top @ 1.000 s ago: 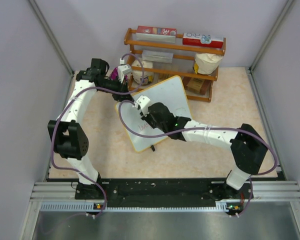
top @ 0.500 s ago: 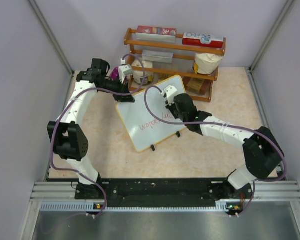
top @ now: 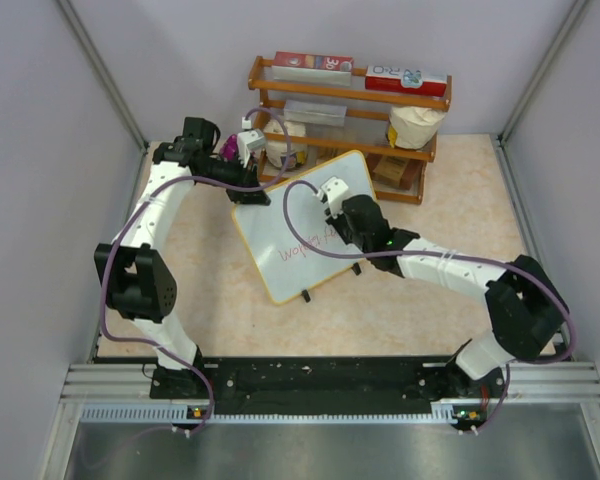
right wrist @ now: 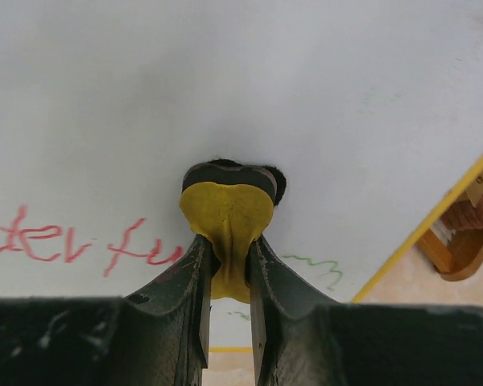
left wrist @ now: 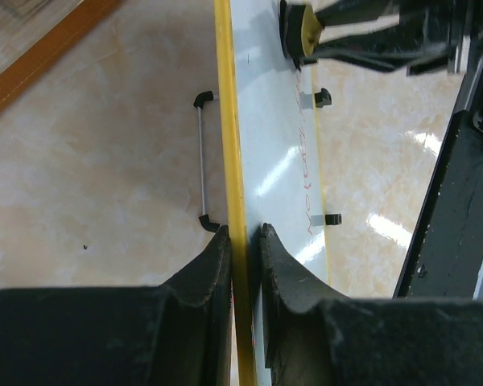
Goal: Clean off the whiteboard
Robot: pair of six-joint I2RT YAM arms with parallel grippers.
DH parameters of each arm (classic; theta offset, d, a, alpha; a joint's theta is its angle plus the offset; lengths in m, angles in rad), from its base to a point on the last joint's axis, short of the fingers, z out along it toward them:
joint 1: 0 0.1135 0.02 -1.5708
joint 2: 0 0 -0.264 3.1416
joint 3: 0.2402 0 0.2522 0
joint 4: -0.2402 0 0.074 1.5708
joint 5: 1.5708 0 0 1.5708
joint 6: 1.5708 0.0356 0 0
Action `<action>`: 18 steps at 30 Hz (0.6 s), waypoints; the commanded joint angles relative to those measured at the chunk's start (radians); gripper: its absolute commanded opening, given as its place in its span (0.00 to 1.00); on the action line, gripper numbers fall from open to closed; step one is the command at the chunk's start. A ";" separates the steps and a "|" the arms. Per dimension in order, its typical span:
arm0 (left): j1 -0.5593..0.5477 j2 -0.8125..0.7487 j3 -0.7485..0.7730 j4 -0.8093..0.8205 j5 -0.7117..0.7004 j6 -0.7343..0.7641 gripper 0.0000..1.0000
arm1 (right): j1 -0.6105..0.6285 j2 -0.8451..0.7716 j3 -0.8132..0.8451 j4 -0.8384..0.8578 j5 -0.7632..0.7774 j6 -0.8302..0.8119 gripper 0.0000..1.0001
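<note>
The whiteboard (top: 280,222), white with a yellow frame, stands tilted on the table in the top view. Red writing (top: 298,247) runs across its lower half. My left gripper (top: 250,194) is shut on the board's upper left edge; in the left wrist view its fingers (left wrist: 241,229) pinch the yellow frame (left wrist: 224,96). My right gripper (right wrist: 228,241) is shut on a yellow eraser (right wrist: 225,213) whose black pad presses against the whiteboard (right wrist: 225,80). Red letters (right wrist: 64,240) lie left of the eraser, a faint green squiggle (right wrist: 314,264) to its right. From above, the right gripper (top: 332,222) covers the eraser.
A wooden shelf (top: 350,100) with boxes and a white bag stands right behind the board, close to its top corner. A thin metal bar (left wrist: 201,161) sticks out from the board's back. Grey walls enclose the table on three sides.
My right gripper swept with the eraser from the board's lower left up to its upper right, then came back a little to the left. The left arm and the board stayed put.
</note>
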 commanded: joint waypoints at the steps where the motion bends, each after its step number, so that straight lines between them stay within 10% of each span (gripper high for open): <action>1: -0.027 -0.036 -0.011 0.023 -0.001 0.072 0.00 | 0.104 0.028 -0.008 0.071 -0.025 0.031 0.00; 18: -0.029 -0.033 -0.015 0.029 -0.001 0.060 0.00 | 0.387 0.272 0.215 0.029 -0.042 0.056 0.00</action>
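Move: The right hand holds the eraser on the board; the remaining red writing is centred some 6 cm to its left, 5 cm back and 2 cm lower. The board's gripped upper-left edge lies about 17 cm left and 4 cm ahead of the right hand; the left black foot, about 6 cm left and 13 cm back, is roughly 12 cm below. From the left hand the writing is some 10 cm right, 8 cm back and 4 cm lower. Sweeping quickly left and back in one stroke of roughly 15 cm, and sinking a little with the board's slope, the right hand drags the eraser along the whiteboard and across the left part of the red letters, turning about 15 degrees counter-clockwise with its grip kept. The left hand stays put, still pinching the board's upper-left edge. ##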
